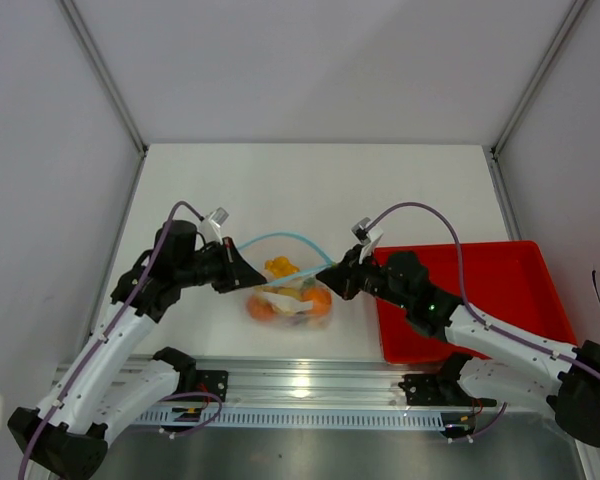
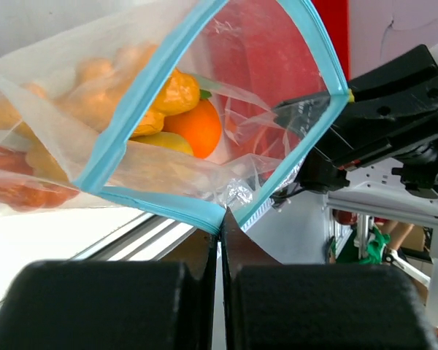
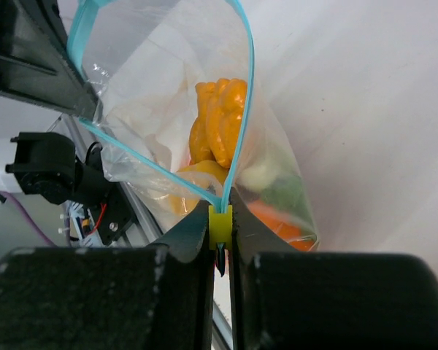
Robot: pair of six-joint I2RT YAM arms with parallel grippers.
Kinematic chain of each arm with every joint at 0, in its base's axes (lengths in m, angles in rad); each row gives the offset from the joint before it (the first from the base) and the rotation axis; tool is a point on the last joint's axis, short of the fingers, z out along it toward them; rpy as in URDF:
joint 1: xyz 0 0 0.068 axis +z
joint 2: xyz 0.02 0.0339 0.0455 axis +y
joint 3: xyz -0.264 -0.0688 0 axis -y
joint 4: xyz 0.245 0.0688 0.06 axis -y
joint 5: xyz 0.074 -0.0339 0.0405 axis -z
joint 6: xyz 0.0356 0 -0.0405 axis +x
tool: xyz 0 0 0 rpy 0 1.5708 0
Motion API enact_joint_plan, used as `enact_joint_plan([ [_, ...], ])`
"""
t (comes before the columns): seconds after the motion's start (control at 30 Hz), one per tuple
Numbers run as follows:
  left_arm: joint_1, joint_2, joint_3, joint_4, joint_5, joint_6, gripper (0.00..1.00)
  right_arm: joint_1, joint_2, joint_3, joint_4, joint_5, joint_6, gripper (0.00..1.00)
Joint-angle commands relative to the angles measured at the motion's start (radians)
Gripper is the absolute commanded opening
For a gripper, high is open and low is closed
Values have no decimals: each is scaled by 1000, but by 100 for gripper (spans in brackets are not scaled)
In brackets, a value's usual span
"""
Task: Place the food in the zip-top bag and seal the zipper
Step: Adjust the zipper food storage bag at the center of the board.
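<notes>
The clear zip-top bag (image 1: 290,295) hangs between my two grippers above the table, its mouth gaping open. Its light-blue zipper (image 1: 280,238) arcs between them. The food (image 1: 280,268) lies inside: orange pumpkin (image 3: 220,117), orange round fruit (image 2: 193,127), yellow pieces (image 2: 177,91). My left gripper (image 1: 248,274) is shut on the near side of the bag's rim. My right gripper (image 1: 330,275) is shut on the yellow slider (image 3: 220,224) at the zipper's right end.
A red rectangular tray (image 1: 500,290) lies at the right under my right arm. An aluminium rail (image 1: 300,385) runs along the table's near edge, just below the bag. White walls enclose the table at the back and sides.
</notes>
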Motion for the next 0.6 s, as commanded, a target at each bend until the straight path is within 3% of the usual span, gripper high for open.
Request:
enact_joint_plan([
  [0.0, 4, -21, 26, -66, -89, 63, 1, -29, -36, 3, 31, -88, -50, 0],
  [0.2, 4, -14, 128, -116, -184, 129, 1, -83, -51, 32, -41, -252, -84, 0],
  [0.3, 4, -12, 181, -132, -224, 161, 17, -83, -34, 43, -52, -278, -90, 0],
  [0.33, 4, -14, 194, -133, -233, 176, 27, -83, -30, 43, -50, -287, -92, 0],
  [0.57, 3, -52, 242, -90, -165, 274, 58, -78, 21, 92, -102, -349, -155, 0],
])
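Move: The left hand's shut fingers already pinch the zip-top bag's near rim, so that spot is right at its hand point. From there the yellow slider, in the right fingers, is about 14 cm right and 3 cm ahead; inside the bag, the knobbly yellow root is some 6 cm ahead, 3 cm right, 14 cm down. The right hand's pinch is on the slider, with the left-held rim about 14 cm left and 3 cm back of it. The left hand lets go of the near rim: after easing left, it climbs about 5 cm while shifting 3 cm left and a little forward, fingers opening to just over half, pointing less steeply down by some 15 degrees as its left side lifts slightly. Meanwhile the right hand keeps its pinch on the slider end of the zipper and draws it back about 2 cm, swinging some 13 degrees counter-clockwise. ##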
